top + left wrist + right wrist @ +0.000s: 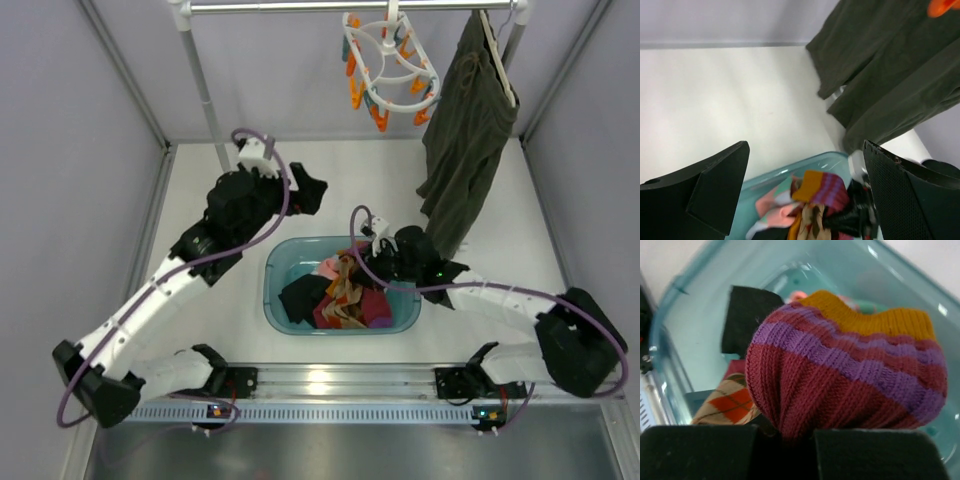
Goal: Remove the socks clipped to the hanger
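The white ring hanger (390, 62) with orange and teal clips hangs from the top rail; I see no socks on its clips. Several socks (340, 292) lie heaped in a teal tub (275, 290). My right gripper (383, 258) is over the tub's right part, shut on a red, purple and orange sock (850, 375) that bulges above the closed jaws of the gripper (790, 440). An argyle piece (727, 402) and a black sock (747, 315) lie below it. My left gripper (310, 192) hovers behind the tub, open and empty (805, 165), pointing nearly level.
A dark olive garment (465, 130) hangs on a pale hanger at the right of the rail (300, 6), its hem reaching close to my right arm. A metal post (205, 90) stands at the back left. Grey walls close in both sides.
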You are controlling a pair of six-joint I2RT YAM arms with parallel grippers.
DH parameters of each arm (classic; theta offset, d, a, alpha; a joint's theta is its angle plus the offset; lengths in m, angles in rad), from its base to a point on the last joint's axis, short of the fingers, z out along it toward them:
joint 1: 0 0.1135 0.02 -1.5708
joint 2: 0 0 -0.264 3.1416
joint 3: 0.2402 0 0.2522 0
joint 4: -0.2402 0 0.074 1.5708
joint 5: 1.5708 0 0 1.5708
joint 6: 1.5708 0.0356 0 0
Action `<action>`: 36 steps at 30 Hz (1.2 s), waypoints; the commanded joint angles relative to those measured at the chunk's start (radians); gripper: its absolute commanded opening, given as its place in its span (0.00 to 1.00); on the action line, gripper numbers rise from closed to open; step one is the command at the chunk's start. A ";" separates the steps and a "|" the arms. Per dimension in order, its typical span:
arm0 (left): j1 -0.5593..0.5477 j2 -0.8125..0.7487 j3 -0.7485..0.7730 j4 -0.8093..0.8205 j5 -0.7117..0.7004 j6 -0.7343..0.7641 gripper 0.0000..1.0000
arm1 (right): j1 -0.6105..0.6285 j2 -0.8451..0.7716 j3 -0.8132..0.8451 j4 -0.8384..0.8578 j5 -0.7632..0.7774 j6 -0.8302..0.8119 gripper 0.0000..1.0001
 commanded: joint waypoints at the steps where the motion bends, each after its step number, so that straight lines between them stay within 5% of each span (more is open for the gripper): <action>1: 0.003 -0.149 -0.127 -0.020 -0.133 -0.047 0.99 | 0.030 0.129 0.013 0.121 0.109 0.117 0.00; 8: 0.003 -0.367 -0.303 -0.210 -0.173 -0.075 0.99 | 0.067 0.258 0.000 0.110 0.107 0.166 0.02; 12: 0.003 -0.460 -0.300 -0.319 -0.188 -0.064 0.99 | 0.088 0.172 0.045 0.004 0.140 0.146 0.14; 16: 0.003 -0.512 -0.262 -0.445 -0.199 -0.034 0.99 | 0.093 0.068 0.080 -0.126 0.160 0.112 0.47; 17: 0.003 -0.525 -0.253 -0.454 -0.199 -0.026 0.99 | 0.094 0.045 0.089 -0.142 0.183 0.109 0.58; 18: 0.003 -0.526 -0.248 -0.474 -0.198 -0.014 0.99 | 0.094 -0.002 0.100 -0.204 0.200 0.100 0.79; 20: 0.003 -0.531 -0.233 -0.496 -0.201 -0.003 0.99 | 0.094 -0.073 0.114 -0.244 0.235 0.092 0.90; 27: 0.003 -0.610 -0.253 -0.551 -0.335 0.063 0.99 | 0.091 -0.259 0.203 -0.471 0.398 0.025 0.99; 30: 0.003 -0.661 -0.322 -0.543 -0.508 0.022 0.99 | 0.090 -0.354 0.220 -0.545 0.634 0.031 0.99; 36: 0.022 -0.730 -0.329 -0.540 -0.608 0.037 0.98 | 0.090 -0.546 0.232 -0.646 1.134 0.034 0.99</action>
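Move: The right hand holds the striped sock above the basin, with the sock heap about 9 cm below it and 4 cm to its left. The black sock lies some 16 cm left at about that depth, the basin's right rim roughly 13 cm to the right and 5 cm below, the trousers' hem about 18 cm right and 10 cm ahead. From the left hand the sock heap lies about 10 cm back, 12 cm right and 33 cm below. Still pinching the striped sock, the right hand lowers it some 6 cm into the basin's right side, opens wide and lets go, then rises and swings right over the rim, about 18 cm up from its lowest point, turning clockwise. Meanwhile the empty left hand, open throughout, withdraws left, back and somewhat down, away from the hanger. ##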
